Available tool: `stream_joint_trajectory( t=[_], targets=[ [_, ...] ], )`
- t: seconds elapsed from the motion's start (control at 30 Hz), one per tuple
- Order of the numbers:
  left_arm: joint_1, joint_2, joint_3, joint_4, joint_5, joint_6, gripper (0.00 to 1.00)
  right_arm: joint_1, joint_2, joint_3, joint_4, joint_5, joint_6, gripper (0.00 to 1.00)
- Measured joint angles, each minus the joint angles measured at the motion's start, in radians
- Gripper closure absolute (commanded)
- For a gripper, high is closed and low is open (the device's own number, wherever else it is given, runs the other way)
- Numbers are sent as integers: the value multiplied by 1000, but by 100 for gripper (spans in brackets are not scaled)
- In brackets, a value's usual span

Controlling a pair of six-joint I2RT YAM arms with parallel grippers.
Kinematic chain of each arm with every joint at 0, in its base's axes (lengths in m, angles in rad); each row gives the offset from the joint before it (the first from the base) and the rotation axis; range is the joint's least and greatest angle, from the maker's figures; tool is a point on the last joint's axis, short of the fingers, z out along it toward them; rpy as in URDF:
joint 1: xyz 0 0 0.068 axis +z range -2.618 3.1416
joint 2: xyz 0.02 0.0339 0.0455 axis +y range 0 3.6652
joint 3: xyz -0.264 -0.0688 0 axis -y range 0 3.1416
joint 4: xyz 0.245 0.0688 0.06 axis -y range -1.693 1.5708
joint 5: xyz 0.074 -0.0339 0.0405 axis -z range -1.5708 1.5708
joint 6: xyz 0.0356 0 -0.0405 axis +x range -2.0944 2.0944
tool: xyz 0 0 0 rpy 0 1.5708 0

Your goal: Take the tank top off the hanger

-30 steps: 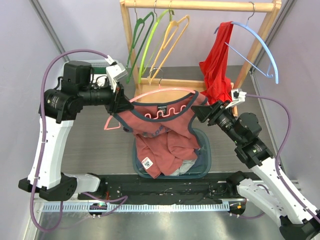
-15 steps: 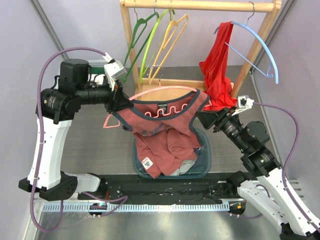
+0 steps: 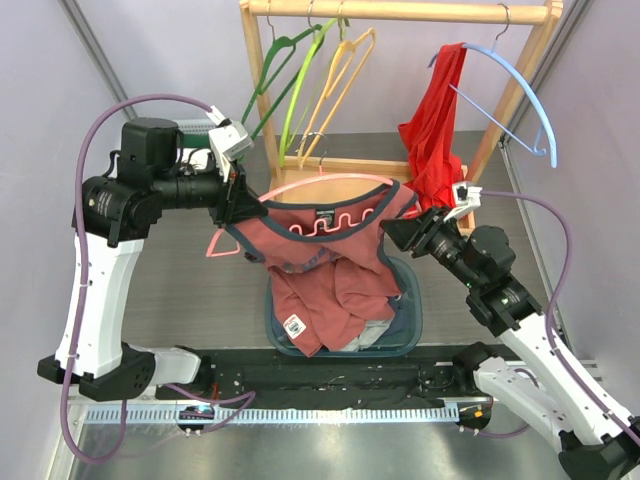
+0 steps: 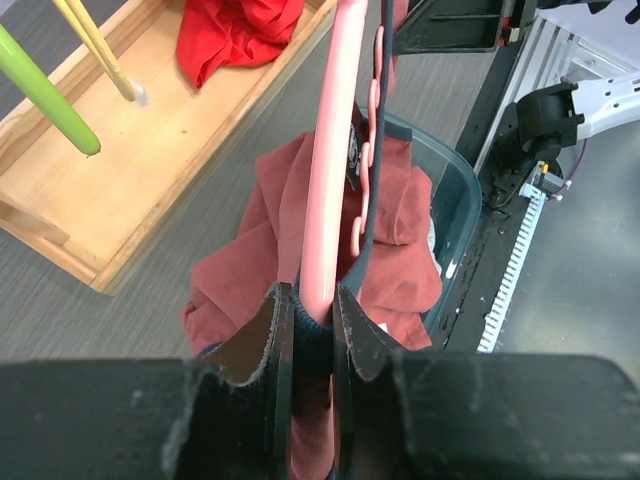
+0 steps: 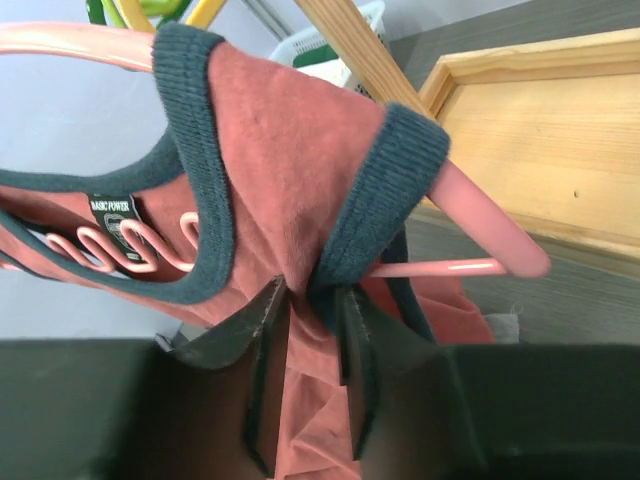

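Observation:
A pink hanger (image 3: 320, 181) is held level above the basket, with a dusty red tank top (image 3: 340, 250) with dark navy trim hanging on it. My left gripper (image 3: 243, 203) is shut on the hanger's left end, with the navy strap pinched in too; the left wrist view shows the hanger (image 4: 335, 150) between the left gripper's (image 4: 313, 305) fingers. My right gripper (image 3: 392, 228) is closing on the tank top's right shoulder. In the right wrist view the right gripper (image 5: 312, 300) is closing on the fabric (image 5: 280, 150) just under the strap, which still sits over the hanger's end (image 5: 490, 225).
A blue basket (image 3: 408, 290) with clothes sits under the tank top. Behind stands a wooden rack (image 3: 400, 12) with green and yellow hangers and a blue hanger (image 3: 530, 105) carrying a red garment (image 3: 435, 130). The rack's wooden base (image 4: 120, 150) lies close behind.
My right gripper stayed near the hanger's right end and started closing on the tank top's shoulder. My left gripper shifted slightly and kept its hold on the hanger.

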Motion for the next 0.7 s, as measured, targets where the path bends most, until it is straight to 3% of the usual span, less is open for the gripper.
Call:
stream_joint_trajectory(
  t=[0.2,0.57,0.7],
  targets=[
    [1,0,-7,2,-7,11,100,0,18,16,11,-47,17,99],
    [1,0,-50,2,-29,37,100,0,-37,100,-5,-79,24,99],
    [1,0,-64,2,-39,52,100,0,-56,122,-72,3,20,99]
  ],
)
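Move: The tank top's right shoulder strap already lies at my half-open right fingers, about 1 cm ahead, 1 cm to the left and 1 cm up. The pink hanger's right end is some 4 cm farther out than that hand, 5 cm to its right and 2 cm higher; the bin is roughly 6 cm back, 14 cm left and 28 cm below. From my left hand, the strap is about 27 cm to the right, level fore-and-aft and some 8 cm lower. I shut my right fingers on the cloth just under the strap and, pinching it, lift about 6 cm while drawing back some 2 cm, the fingers tipping slightly up; at the end I begin easing right, towards the hanger's right end. My left hand keeps its grip on the hanger and left strap, sinking about 2 cm. ##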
